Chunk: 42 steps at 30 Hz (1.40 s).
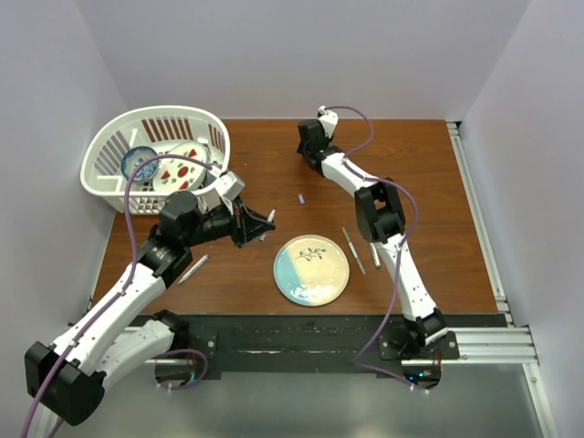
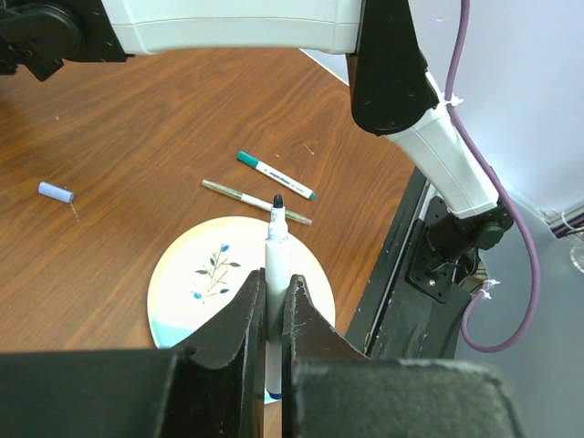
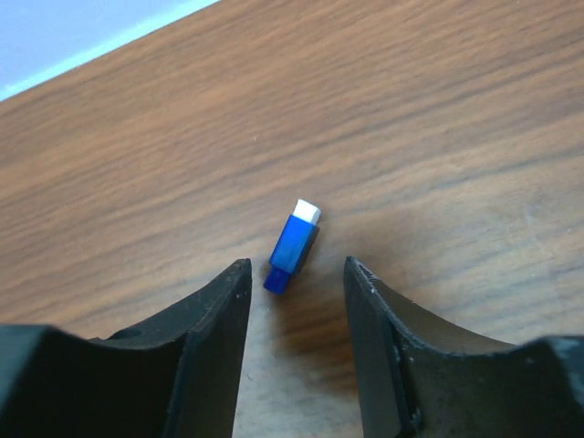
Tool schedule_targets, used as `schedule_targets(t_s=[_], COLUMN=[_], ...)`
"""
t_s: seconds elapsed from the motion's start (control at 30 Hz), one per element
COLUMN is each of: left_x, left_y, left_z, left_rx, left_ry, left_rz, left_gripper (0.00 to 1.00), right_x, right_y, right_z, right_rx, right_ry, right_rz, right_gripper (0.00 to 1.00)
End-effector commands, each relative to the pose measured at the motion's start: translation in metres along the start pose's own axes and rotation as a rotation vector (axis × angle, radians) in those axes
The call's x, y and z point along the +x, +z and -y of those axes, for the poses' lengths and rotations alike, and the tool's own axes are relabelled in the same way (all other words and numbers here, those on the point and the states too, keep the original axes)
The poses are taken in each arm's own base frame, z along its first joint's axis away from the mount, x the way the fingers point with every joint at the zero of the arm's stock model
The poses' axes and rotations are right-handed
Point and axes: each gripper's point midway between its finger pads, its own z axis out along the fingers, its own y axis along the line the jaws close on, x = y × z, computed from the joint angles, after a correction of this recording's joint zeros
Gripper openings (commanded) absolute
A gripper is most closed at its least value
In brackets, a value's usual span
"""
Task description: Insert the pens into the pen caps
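My left gripper (image 2: 276, 285) is shut on a white pen (image 2: 276, 251) whose bare black tip points up. In the top view this gripper (image 1: 262, 223) hovers left of the plate (image 1: 311, 270). My right gripper (image 3: 297, 266) is open and low over the table at the far back. A blue pen cap (image 3: 293, 245) with a white end lies just ahead of its fingertips, untouched. A purple cap (image 2: 56, 192) lies on the wood. A green-ended pen (image 2: 276, 175) and a thin grey pen (image 2: 255, 202) lie beyond the plate.
A white basket (image 1: 105, 155) holding dishes stands at the back left. Another pen (image 1: 192, 269) lies near the left arm. The purple cap (image 1: 300, 197) sits mid-table behind the plate. Walls close the table on three sides.
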Motion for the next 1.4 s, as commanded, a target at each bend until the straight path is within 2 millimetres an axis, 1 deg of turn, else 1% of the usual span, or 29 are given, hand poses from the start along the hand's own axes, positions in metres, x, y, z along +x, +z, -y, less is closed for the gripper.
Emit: schedule_targets(t_s=[0.0,0.03,0.1,0.2,0.23,0.27,0.3,0.43,0.5,0.63,0.73,0.77,0.83,0.9,0.93,0.97,1.0,1.03,1.07,1.1,1.13,1.17,1.2,1.23,1.3,1.33,1.37], left_x=[-0.013,-0.013,-0.013,-0.013,-0.014,-0.015,-0.015,-0.015,-0.016,-0.017,-0.016,-0.017,-0.017,-0.018,-0.019,-0.019,-0.018,-0.018,-0.019,-0.019,-0.019,-0.021,-0.016,-0.018,-0.021,-0.021,-0.023], left_y=[-0.001,-0.001,-0.001,-0.001,-0.001,-0.001,-0.001,-0.001,-0.002,-0.002,-0.002,-0.003,-0.003,-0.003,-0.004,-0.004,-0.004,-0.004,-0.005,-0.005,-0.006,-0.007,-0.009,-0.010,-0.014,-0.015,-0.017], left_z=[0.010,0.010,0.010,0.010,0.010,0.010,0.011,0.011,0.012,0.012,0.011,0.011,0.012,0.011,0.011,0.010,0.009,0.008,0.007,0.004,0.003,-0.002,-0.006,-0.008,-0.013,-0.015,-0.018], left_rx=[0.042,0.043,0.043,0.046,0.047,0.046,0.048,0.049,0.049,0.048,0.045,0.044,0.043,0.039,0.036,0.029,0.025,0.019,0.007,-0.005,-0.014,-0.047,-0.072,-0.088,-0.126,-0.140,-0.162], left_ry=[0.025,0.024,0.023,0.021,0.021,0.022,0.023,0.023,0.027,0.027,0.026,0.027,0.029,0.031,0.033,0.033,0.033,0.034,0.037,0.043,0.049,0.055,0.055,0.063,0.078,0.082,0.091], left_rz=[0.048,0.049,0.049,0.049,0.051,0.053,0.053,0.053,0.058,0.060,0.060,0.061,0.064,0.067,0.068,0.072,0.068,0.070,0.074,0.073,0.073,0.078,0.059,0.064,0.078,0.084,0.093], left_gripper=[0.00,0.00,0.00,0.00,0.00,0.00,0.00,0.00,0.00,0.00,0.00,0.00,0.00,0.00,0.00,0.00,0.00,0.00,0.00,0.00,0.00,0.00,0.00,0.00,0.00,0.00,0.00], right_x=[-0.016,-0.018,-0.019,-0.019,-0.018,-0.020,-0.018,-0.021,-0.020,-0.019,-0.019,-0.020,-0.016,-0.019,-0.014,-0.020,-0.021,-0.014,-0.014,-0.024,-0.017,-0.018,-0.028,-0.020,-0.022,-0.025,-0.023], right_y=[-0.001,-0.001,-0.002,0.000,0.000,0.001,0.002,0.003,0.003,0.004,0.003,0.003,0.003,0.000,0.000,-0.003,-0.004,-0.004,-0.004,-0.011,-0.010,-0.014,-0.022,-0.024,-0.032,-0.042,-0.047], right_z=[-0.005,0.000,0.002,0.001,0.001,0.001,0.000,-0.001,-0.001,0.003,0.003,0.006,0.006,0.006,0.005,0.004,0.004,0.002,0.001,-0.003,0.000,-0.002,-0.005,0.001,0.003,0.006,0.007], right_rx=[0.025,0.052,0.068,0.064,0.064,0.065,0.066,0.067,0.065,0.074,0.079,0.085,0.082,0.077,0.066,0.058,0.056,0.035,0.019,-0.002,-0.008,-0.026,-0.045,-0.044,-0.052,-0.061,-0.069], right_ry=[0.037,0.041,0.039,0.042,0.039,0.041,0.039,0.040,0.045,0.050,0.048,0.051,0.044,0.041,0.035,0.035,0.026,0.020,0.016,0.006,0.000,-0.002,0.000,-0.010,-0.035,-0.046,-0.064], right_rz=[0.046,0.055,0.056,0.059,0.056,0.059,0.057,0.060,0.060,0.057,0.053,0.051,0.040,0.037,0.031,0.036,0.037,0.025,0.026,0.042,0.039,0.036,0.046,0.029,0.021,0.019,0.007], right_gripper=[0.47,0.47,0.47,0.47,0.46,0.45,0.44,0.36,0.35,0.30,0.28,0.27,0.24,0.20,0.19,0.19,0.18,0.17,0.17,0.15,0.12,0.11,0.11,0.10,0.10,0.10,0.10])
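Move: The blue pen cap lies almost at the right fingertips, about 1 cm ahead, 1 cm to the right and 1 cm below, between the half-open fingers. The light purple cap lies some 17 cm back and 3 cm to the left of the right hand, and the plate about 40 cm straight back. From the left hand, the blue cap is roughly 40 cm ahead, 15 cm to the right and 21 cm lower. Easing less than 1 cm forward and to the right, and very slightly down, the right hand settles around the blue pen cap while its half-open fingers close slowly and pinch it from both sides. It then draws back about 3 cm towards the light purple cap, staying low over the table and keeping the grip. ##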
